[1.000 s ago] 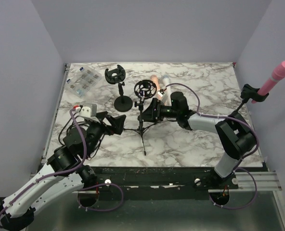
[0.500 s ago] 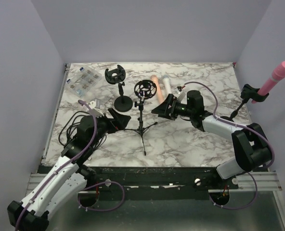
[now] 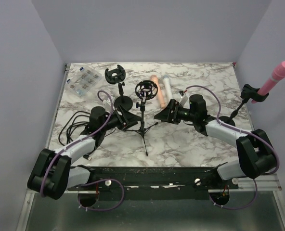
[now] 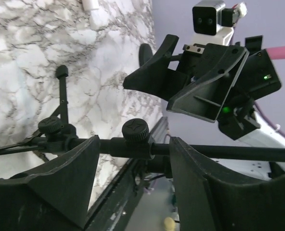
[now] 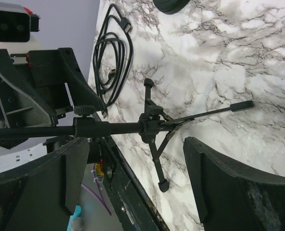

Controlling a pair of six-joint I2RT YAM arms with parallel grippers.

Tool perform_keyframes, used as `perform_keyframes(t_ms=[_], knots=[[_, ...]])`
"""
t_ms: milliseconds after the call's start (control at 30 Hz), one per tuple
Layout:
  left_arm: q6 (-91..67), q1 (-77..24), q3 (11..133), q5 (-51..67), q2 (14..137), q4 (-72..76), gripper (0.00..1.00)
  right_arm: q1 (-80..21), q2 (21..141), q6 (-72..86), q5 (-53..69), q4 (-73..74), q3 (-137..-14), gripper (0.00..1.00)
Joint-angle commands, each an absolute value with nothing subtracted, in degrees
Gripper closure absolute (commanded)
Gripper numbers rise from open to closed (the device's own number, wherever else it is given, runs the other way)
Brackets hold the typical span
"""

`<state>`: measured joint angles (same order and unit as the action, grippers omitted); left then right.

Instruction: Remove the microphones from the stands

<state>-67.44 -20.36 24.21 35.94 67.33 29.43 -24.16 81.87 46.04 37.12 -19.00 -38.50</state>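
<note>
A pink microphone (image 3: 276,77) sits tilted in a black clip stand (image 3: 249,93) at the table's right edge, far from both grippers. A black tripod stand (image 3: 142,120) with an empty ring mount (image 3: 146,89) stands mid-table. My left gripper (image 3: 128,117) is open just left of its pole; in the left wrist view (image 4: 134,159) the pole (image 4: 219,152) runs across just beyond the fingertips. My right gripper (image 3: 164,113) is open and empty, right of the tripod and facing it; in the right wrist view (image 5: 136,144) the pole (image 5: 118,128) lies further off.
A peach microphone (image 3: 155,89) and a white one (image 3: 165,85) lie behind the tripod. A round-base stand (image 3: 123,102) with an empty ring mount (image 3: 114,74) stands at the back left, beside a clear box (image 3: 83,81). A black cable coil (image 3: 72,127) lies at the left.
My left arm has stretched right, bringing its open gripper up to the tripod pole. My right gripper has drawn back to the right, away from the tripod.
</note>
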Motion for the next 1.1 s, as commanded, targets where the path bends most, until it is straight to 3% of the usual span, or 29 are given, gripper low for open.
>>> perform_keyframes(t_ms=[0, 300, 600, 833, 1067], knots=[[-73.2, -20.1, 22.8, 42.8, 71.8, 45.4, 0.45, -24.2, 81.9, 44.6, 39.0, -18.9, -36.9, 0.13], [-70.3, -20.4, 25.5, 40.7, 74.4, 38.4, 0.48, -24.6, 81.2, 42.4, 39.9, -23.2, -33.7, 0.13], [-68.2, -22.4, 29.4, 36.5, 73.4, 25.0, 0.63, -34.8, 76.1, 32.6, 22.0, -27.2, -27.8, 0.14], [-63.6, -22.6, 34.8, 30.1, 71.6, 3.9, 0.99, -39.7, 72.9, 29.2, 15.5, -27.7, -26.7, 0.16], [-60.0, -23.7, 48.4, 16.3, 74.5, -28.3, 1.0, -42.7, 70.2, 26.3, 9.6, -26.3, -25.6, 0.17]])
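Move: The knob midway up the tripod stand's pole sits just off the left fingertips, about 1 cm ahead, 2 cm right and 1 cm below the left hand. The tripod hub is some 8 cm under it, and the empty ring holder about 14 cm above it. From the right hand that knob lies roughly 8 cm left, 2 cm back and 3 cm higher; the tripod hub is about 8 cm left, 3 cm back and 5 cm lower. The left hand eases right some 1.5 cm and slightly down onto the tripod stand's pole knob, its part-open fingers closing until they pinch the knob, then keeps that hold while it edges forward and the wrist tips the fingers about 15 degrees further down. Meanwhile the right hand, fingers staying wide open and empty, draws back about 5 cm towards the base past the pole, sinking nearly 4 cm before rising halfway again, drifting 2 cm left and rolling some 25 degrees counter-clockwise as seen along its fingers. ##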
